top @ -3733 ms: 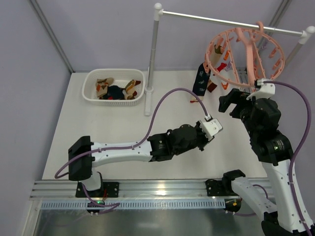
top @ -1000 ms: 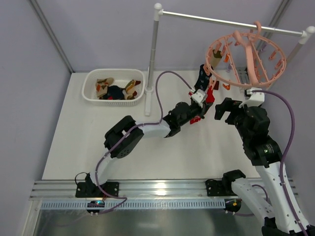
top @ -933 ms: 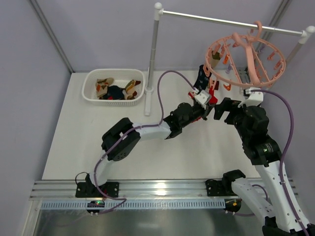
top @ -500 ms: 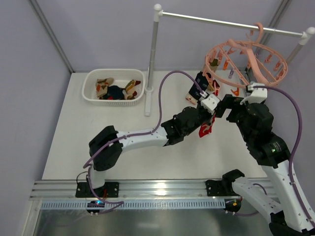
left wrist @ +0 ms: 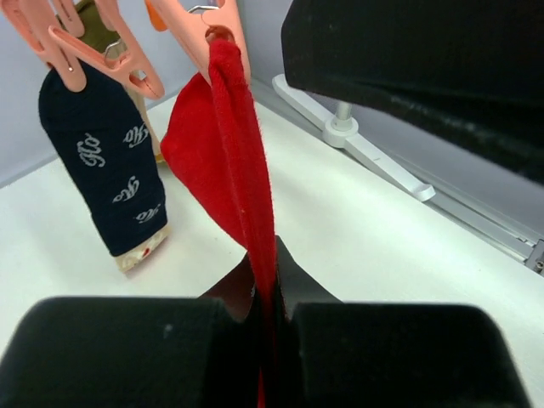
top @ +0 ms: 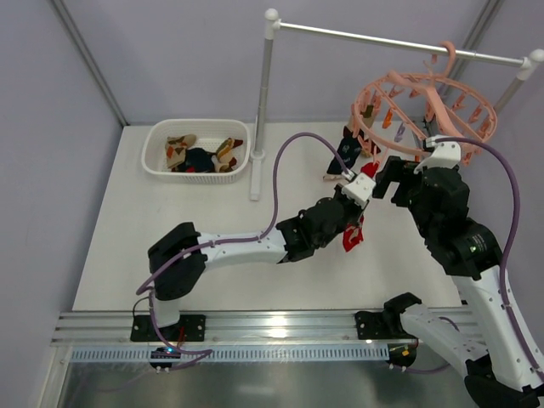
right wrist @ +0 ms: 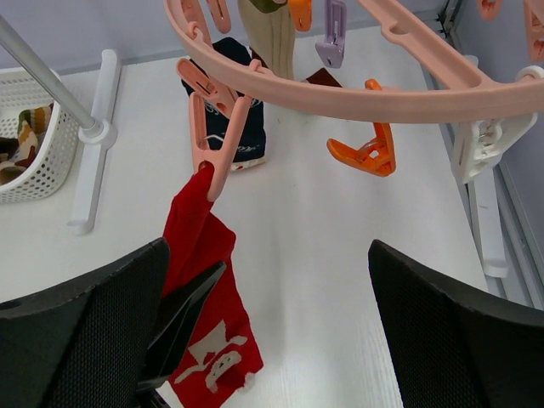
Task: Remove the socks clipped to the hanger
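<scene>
The salmon-pink ring hanger (top: 421, 106) hangs from the white rail, tilted. A red sock (left wrist: 217, 161) hangs from one of its salmon pegs (left wrist: 204, 25) and is pulled taut. My left gripper (left wrist: 265, 297) is shut on the sock's lower part. In the overhead view the red sock (top: 353, 234) trails below the left gripper (top: 357, 208). A dark navy sock (left wrist: 106, 170) is clipped beside it, and a tan ribbed sock (right wrist: 268, 34) hangs further round the ring. My right gripper (right wrist: 272, 340) is open, just below the ring (right wrist: 365, 98), with the red sock (right wrist: 208, 297) by its left finger.
A white basket (top: 195, 149) holding several socks stands at the back left. The white rail stand's post (top: 263, 102) and foot (right wrist: 89, 170) are between basket and hanger. Empty orange (right wrist: 370, 149) and lilac (right wrist: 333, 34) pegs dangle from the ring.
My left gripper has moved toward the ring and shut on the red sock, and the ring has tipped. The right gripper has hardly moved.
</scene>
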Action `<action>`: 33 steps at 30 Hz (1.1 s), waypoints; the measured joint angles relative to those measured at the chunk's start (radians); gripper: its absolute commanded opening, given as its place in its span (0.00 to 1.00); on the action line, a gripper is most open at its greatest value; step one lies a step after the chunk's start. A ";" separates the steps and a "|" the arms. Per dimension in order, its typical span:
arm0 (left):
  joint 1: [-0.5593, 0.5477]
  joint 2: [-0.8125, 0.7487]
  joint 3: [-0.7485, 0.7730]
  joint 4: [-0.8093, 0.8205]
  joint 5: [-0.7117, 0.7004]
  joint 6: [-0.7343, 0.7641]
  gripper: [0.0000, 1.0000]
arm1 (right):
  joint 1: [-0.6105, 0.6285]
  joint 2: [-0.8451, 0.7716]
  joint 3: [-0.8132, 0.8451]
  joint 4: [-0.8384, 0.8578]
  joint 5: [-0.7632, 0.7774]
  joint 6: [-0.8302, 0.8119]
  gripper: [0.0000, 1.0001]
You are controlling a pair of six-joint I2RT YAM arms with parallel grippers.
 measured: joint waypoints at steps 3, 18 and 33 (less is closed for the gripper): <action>0.000 -0.003 -0.006 0.000 -0.023 -0.007 0.00 | 0.000 0.020 0.006 0.003 0.006 0.004 0.98; -0.127 -0.045 -0.131 0.123 0.022 0.081 0.00 | 0.010 0.105 -0.027 0.139 0.013 0.071 0.98; -0.117 -0.047 -0.137 0.122 0.034 0.081 0.00 | 0.010 0.118 -0.026 0.130 0.084 0.069 0.97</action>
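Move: The red sock is shut in the left fingers, and its pink clip sits about 9 cm ahead of the left hand, straight in line and some 7 cm above it. From the open right hand that clip is roughly 5 cm ahead and 5 cm to the left, about level. The navy sock hangs farther out, some 10 cm ahead of the right hand, 7 cm to its left and about 5 cm lower. Keep the left fingers shut on the red sock and, after a brief hold, draw it sharply back about 7 cm, away from its clip and clear of the right gripper's left jaw, turning the hand a little clockwise. Meanwhile ease the right gripper about 4 cm forward under the hanger's rim, jaws wide open, swaying slightly left and partly back, to bring the sock's clip between them; don't close yet. ##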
